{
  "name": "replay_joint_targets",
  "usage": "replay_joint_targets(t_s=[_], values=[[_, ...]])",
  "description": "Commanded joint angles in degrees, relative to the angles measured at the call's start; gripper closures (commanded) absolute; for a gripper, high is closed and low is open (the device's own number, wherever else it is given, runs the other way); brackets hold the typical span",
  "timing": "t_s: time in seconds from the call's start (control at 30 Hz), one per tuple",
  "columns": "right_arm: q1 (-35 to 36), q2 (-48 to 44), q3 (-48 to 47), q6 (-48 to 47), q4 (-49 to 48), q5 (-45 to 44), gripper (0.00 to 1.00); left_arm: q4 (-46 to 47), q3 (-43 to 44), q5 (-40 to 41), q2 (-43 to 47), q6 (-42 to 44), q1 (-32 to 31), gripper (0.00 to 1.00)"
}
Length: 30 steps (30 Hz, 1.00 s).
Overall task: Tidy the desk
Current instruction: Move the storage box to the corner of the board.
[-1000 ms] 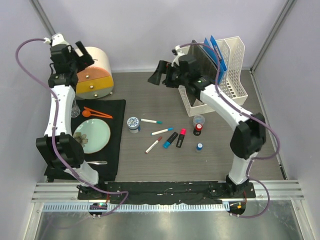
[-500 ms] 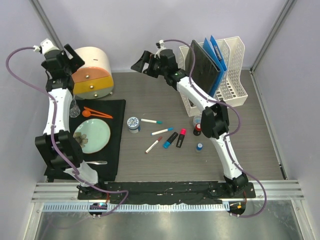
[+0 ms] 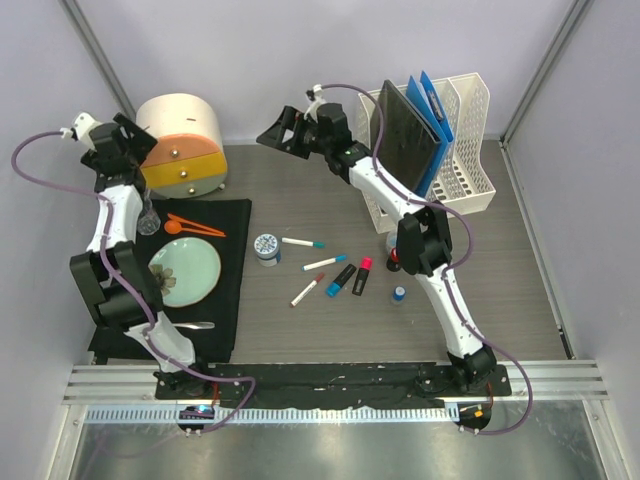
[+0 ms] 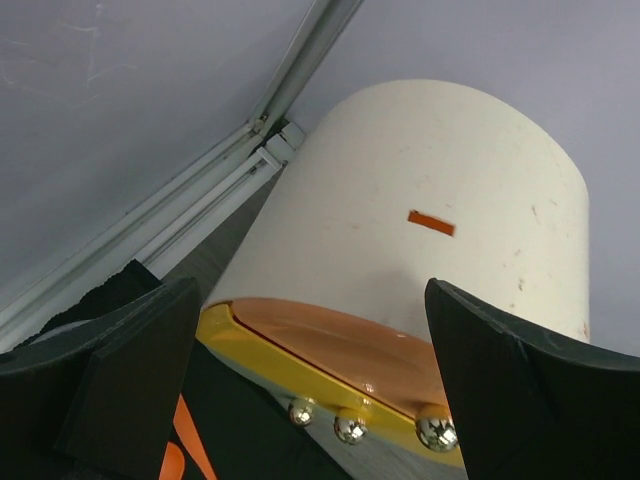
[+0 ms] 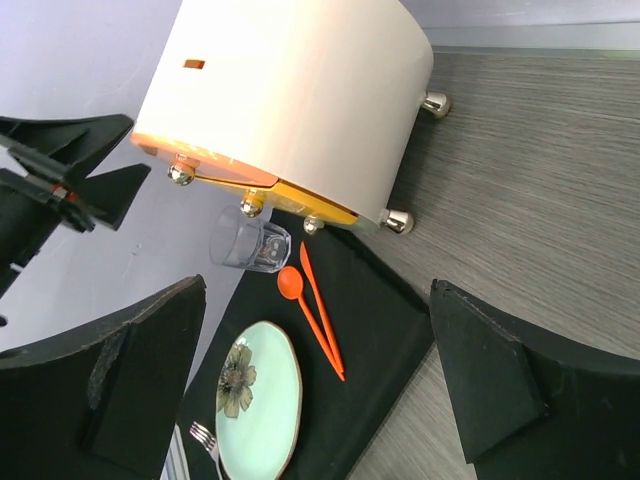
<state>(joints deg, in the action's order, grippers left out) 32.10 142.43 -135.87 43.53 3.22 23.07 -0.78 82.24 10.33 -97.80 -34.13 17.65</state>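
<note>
The desk (image 3: 300, 330) is a dark wood-grain top. Loose on its middle lie three white pens (image 3: 324, 263), a blue highlighter (image 3: 340, 279), a black and pink one (image 3: 361, 277), a round tin (image 3: 267, 247) and small bottles (image 3: 397, 258). My left gripper (image 3: 125, 140) hangs open at the far left, beside the cream and orange drawer box (image 3: 185, 145); its wrist view shows that box (image 4: 420, 230) between the open fingers of the left gripper (image 4: 310, 300). My right gripper (image 3: 275, 130) is open, raised over the far middle, holding nothing. The right gripper (image 5: 318, 290) looks toward the drawer box (image 5: 290, 100).
A black mat (image 3: 225, 290) at the left carries a mint plate (image 3: 184, 270), an orange spoon and knife (image 3: 195, 226), a glass (image 3: 149, 218) and a fork (image 3: 195, 325). A white file rack (image 3: 465, 140) with black and blue folders stands far right.
The right arm stretched out toward the far wall and its gripper swung left. The left gripper drifted left and a little nearer. Nothing on the desk moved.
</note>
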Motion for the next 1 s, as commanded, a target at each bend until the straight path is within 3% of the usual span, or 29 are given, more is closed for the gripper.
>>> replay_joint_targets(t_s=[0.0,0.4,0.67,0.8,0.97], values=[[0.33,1.44,-2.20,-0.11,-5.07,3.12,0.00,11.82,-1.99,-1.71,-2.04,-4.62,1.95,0.00],[-0.02,2.94,-1.33,0.15,-6.39,6.20,0.01,24.67,-3.84,-9.96,-9.07,-9.89,3.26,0.00],[-0.81,2.33,0.95,-0.20,-6.74,5.85,0.00,32.32,-4.54,-27.28,-13.73,-17.90,7.13,0.00],[-1.07,1.71,2.02,-0.81,-6.74,5.23,0.00,31.45,-2.18,-35.88,-16.28,-18.96,7.49,0.05],[-1.34,0.66,3.42,-1.16,-6.56,4.97,0.00,32.68,-2.34,-39.86,-17.34,-19.13,7.49,0.00]])
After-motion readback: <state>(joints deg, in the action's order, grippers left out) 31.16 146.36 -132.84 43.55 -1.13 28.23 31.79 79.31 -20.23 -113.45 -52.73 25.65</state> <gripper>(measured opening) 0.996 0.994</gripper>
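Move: The storage box's middle is about 11 cm to the right of my left hand, some 5 cm farther out and about 13 cm below it. The clear glass is roughly 14 cm back from that hand and 3 cm to its right, about 20 cm lower; the orange spoon lies some 15 cm back, 13 cm right and 26 cm down. From my right hand the box is about 21 cm left, roughly level ahead and 12 cm lower. I reach my open left hand forward about 6 cm along the storage box's left side, sinking some 3 cm. It eases a little left at first, then back right, swinging clockwise and tipping the fingers up about 20 degrees while the left side of the hand dips, so the gripper bears against the box's left side. My open right hand sinks about 5 cm, clear of the box on its right. ##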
